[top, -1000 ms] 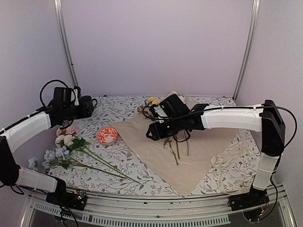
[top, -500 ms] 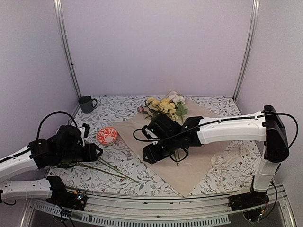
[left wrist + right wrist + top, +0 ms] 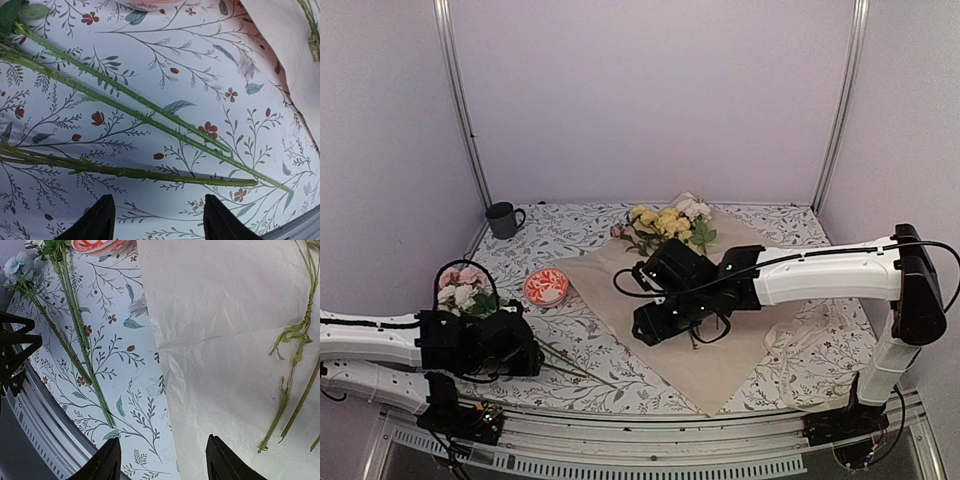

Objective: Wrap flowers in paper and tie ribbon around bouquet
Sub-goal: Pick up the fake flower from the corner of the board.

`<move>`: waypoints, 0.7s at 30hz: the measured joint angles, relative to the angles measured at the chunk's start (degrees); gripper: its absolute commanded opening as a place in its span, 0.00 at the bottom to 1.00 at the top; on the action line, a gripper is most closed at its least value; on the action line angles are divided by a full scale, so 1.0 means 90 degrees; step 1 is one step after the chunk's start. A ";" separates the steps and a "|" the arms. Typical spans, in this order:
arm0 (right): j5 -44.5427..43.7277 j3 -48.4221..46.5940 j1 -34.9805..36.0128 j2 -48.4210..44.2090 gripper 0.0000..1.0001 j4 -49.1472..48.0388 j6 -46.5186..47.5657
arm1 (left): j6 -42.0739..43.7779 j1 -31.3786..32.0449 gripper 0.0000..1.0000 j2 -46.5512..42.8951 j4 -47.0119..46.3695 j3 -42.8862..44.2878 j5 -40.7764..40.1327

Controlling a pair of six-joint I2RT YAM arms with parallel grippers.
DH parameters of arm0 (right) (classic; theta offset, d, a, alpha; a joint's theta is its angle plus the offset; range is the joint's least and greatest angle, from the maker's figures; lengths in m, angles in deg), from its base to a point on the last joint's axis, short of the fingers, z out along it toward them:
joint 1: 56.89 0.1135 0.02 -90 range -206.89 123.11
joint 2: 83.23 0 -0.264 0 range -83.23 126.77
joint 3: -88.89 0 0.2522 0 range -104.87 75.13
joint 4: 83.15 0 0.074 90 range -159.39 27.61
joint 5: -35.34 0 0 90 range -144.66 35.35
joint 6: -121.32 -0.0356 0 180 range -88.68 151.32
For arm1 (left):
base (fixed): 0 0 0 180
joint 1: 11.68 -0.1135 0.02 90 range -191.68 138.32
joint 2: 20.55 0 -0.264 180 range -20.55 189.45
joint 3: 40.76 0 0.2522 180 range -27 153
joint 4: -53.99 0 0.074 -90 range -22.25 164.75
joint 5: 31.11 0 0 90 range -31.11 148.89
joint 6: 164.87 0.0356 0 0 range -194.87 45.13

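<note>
The peach paper [image 3: 740,300] lies spread over the middle of the table. On it lies one bunch of flowers, yellow and white blooms [image 3: 670,222] at the far end, thin stems [image 3: 295,390] pointing to the near side. More flowers lie at the left, with pink and white blooms [image 3: 460,290] and long green stems [image 3: 150,172] on the cloth. My left gripper [image 3: 159,222] is open, low just short of those stem ends, nothing between its fingers. Open too, my right gripper [image 3: 162,460] hovers over the paper's left edge [image 3: 160,340]. The cream ribbon [image 3: 788,342] lies looped at the right.
A red-and-white dish [image 3: 546,287] sits left of the paper, between both flower groups. A dark mug [image 3: 502,218] stands at the back left corner. The table's front rail [image 3: 35,415] runs close in front of the loose stems.
My left arm dropped from high at the back left to low over the loose stems at the front left. My right gripper left the yellow flowers and came toward the paper's left edge.
</note>
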 measured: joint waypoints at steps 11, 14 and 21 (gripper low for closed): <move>0.0245 0.0248 -0.0277 -0.0253 0.64 -0.0699 0.0005 | -0.0661 -0.1107 0.96 0.0685 0.0216 0.0333 -0.0119; 0.0321 0.0459 -0.0517 -0.0347 0.64 -0.1047 0.0005 | -0.0712 -0.1562 0.98 0.1477 0.0304 0.0559 -0.0075; 0.0357 0.1035 -0.0668 -0.0408 0.65 -0.1375 0.0027 | -0.1078 -0.1909 0.96 0.2113 0.0415 0.0653 0.0121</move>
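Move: The blue fake flower lies across in front of the left hand, its middle roughly 3 cm ahead, 5 cm to the left and some 5 cm below. Just beyond, the pink and white roses have their middle about 7 cm straight ahead of this hand, also 5 cm below; the red bowl is some 18 cm ahead and 3 cm to the right, 4 cm below. From the right hand, the blue flower is about 29 cm to the left, 2 cm back and 12 cm below. Leftward about 5 cm and some 3 cm forward, the left hand swings over the blue flower's stem, turning about 25 degrees counter-clockwise, then sinks some 3 cm with a slight tilt as its part-open fingers spread wide to either side of the stem. The empty right hand shifts forward over the paper, rising and sinking back. ##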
